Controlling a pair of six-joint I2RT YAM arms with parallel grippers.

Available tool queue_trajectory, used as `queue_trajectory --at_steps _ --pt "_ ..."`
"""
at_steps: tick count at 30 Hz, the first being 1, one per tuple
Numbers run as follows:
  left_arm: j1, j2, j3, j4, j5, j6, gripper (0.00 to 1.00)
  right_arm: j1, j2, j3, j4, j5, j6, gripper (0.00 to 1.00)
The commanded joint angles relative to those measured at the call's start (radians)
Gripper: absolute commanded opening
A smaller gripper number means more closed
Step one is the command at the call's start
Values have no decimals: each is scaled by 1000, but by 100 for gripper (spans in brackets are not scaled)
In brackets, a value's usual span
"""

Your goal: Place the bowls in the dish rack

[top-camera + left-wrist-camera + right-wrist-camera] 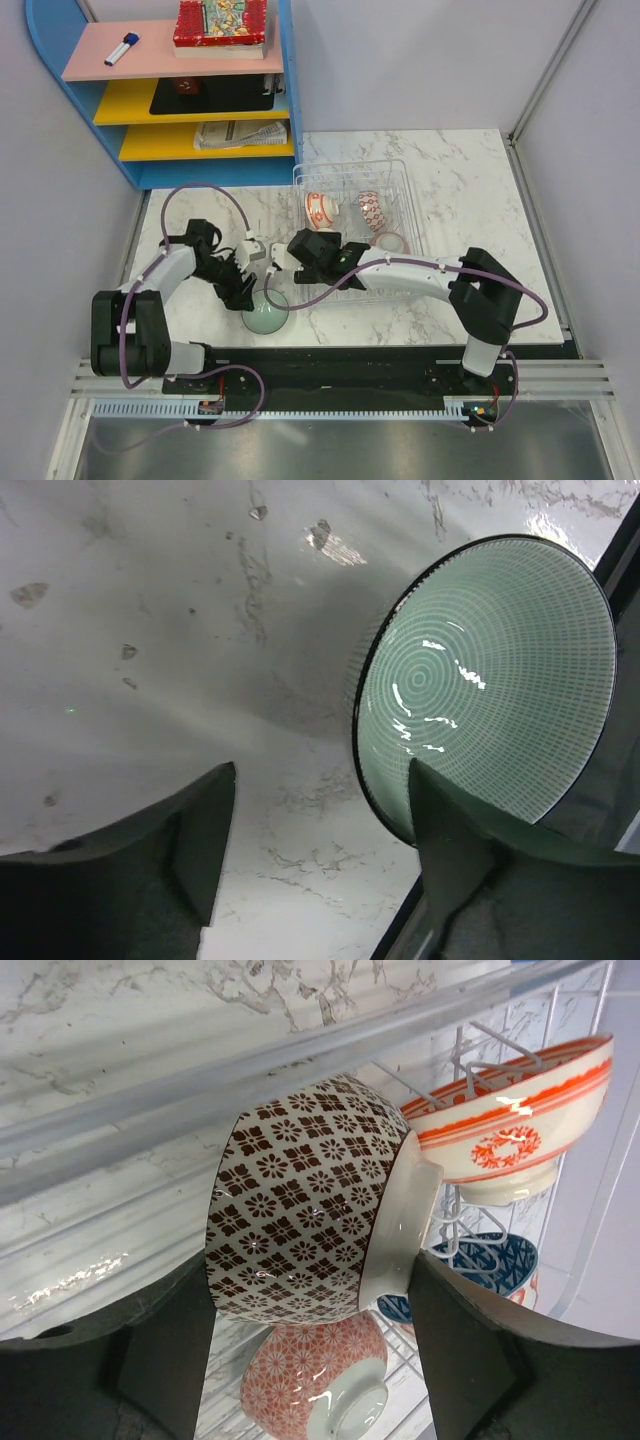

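A pale green bowl (pixel 265 315) (pixel 490 680) sits upright on the marble table near its front edge. My left gripper (pixel 243 293) (pixel 320 820) is open right beside it. The right finger (pixel 450 830) stands over the bowl's near rim, and the left finger is over bare table. My right gripper (pixel 300 250) (pixel 310 1300) is shut on a brown lattice bowl (pixel 310 1210) turned on its side, just over the clear dish rack (pixel 350 165) (pixel 300 1055). In the top view that bowl is hidden under the gripper. An orange-red floral bowl (pixel 322 208) (pixel 510 1130), a red-patterned bowl (pixel 372 208) (pixel 315 1380) and a blue bowl (pixel 495 1260) stand in the rack.
A blue shelf unit (pixel 200 100) with pink and yellow boards stands at the back left, holding a marker, a box and papers. Grey walls close in the table on both sides. My two arms come close together at the rack's front left corner.
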Motion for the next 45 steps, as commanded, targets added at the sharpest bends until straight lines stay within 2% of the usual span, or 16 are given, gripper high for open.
queue_trajectory --at_steps 1,3,4,9,11,12,13,17,18,20,21,22,33,37,42,45 --pt "-30 35 -14 -27 -30 67 67 9 24 3 143 68 -49 0" --pt "-31 43 -17 -27 -34 69 57 9 35 -3 149 67 -52 0" --pt "-31 51 -17 -25 -33 70 49 7 36 -8 152 65 -55 0" --pt "-36 66 -15 -28 -27 75 23 7 40 -40 151 56 -52 2" --pt "-36 68 -9 -28 -25 75 8 9 37 -48 136 33 -43 14" --pt "-36 66 -6 -27 -27 72 2 9 32 -50 119 24 -38 29" --pt "-36 63 1 -28 -27 69 2 9 29 -51 109 13 -31 37" --pt "-36 23 34 -28 -21 50 2 7 4 -46 57 -49 -18 52" --pt "-36 2 40 -28 -16 40 2 9 -11 -45 33 -62 -17 69" --pt "-36 -21 67 -27 -11 23 2 7 -28 -46 16 -94 -14 84" --pt "-36 -37 78 -28 -8 14 2 9 -45 -48 -5 -108 -18 95" --pt "-36 -43 99 -28 -5 6 2 7 -52 -51 -13 -123 -20 98" --pt "-33 -109 190 -24 12 -69 2 9 -128 -50 -52 -174 3 98" --pt "-33 -158 222 -11 50 -115 2 7 -171 -24 -49 -123 2 98" --pt "-31 -251 306 19 197 -183 2 7 -279 10 -55 -137 38 98" --pt "-31 -282 339 87 292 -239 2 -35 -351 64 -47 -230 178 98"
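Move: The green bowl's middle is about 5 cm back and 5 cm to the right of the open left fingers, some 4 cm below. From that hand the dish rack's middle lies roughly 27 cm right and 13 cm ahead. The right hand already holds the brown bowl over its rack spot, about 1 cm ahead, 1 cm left and 1 cm below. From the right hand, at about its height, the orange bowl is some 11 cm ahead and 1 cm left, and the pink bowl about 13 cm right and 3 cm ahead. Back and slightly down about 2 cm, the left hand shuts on the green bowl's far-left rim, then lifts it up some 14 cm and forward about 7 cm, tilting roughly 20 degrees. The right hand first settles the brown bowl in the rack almost in place, then opens, lets go, draws back 3 cm and rises clear about 7 cm. ##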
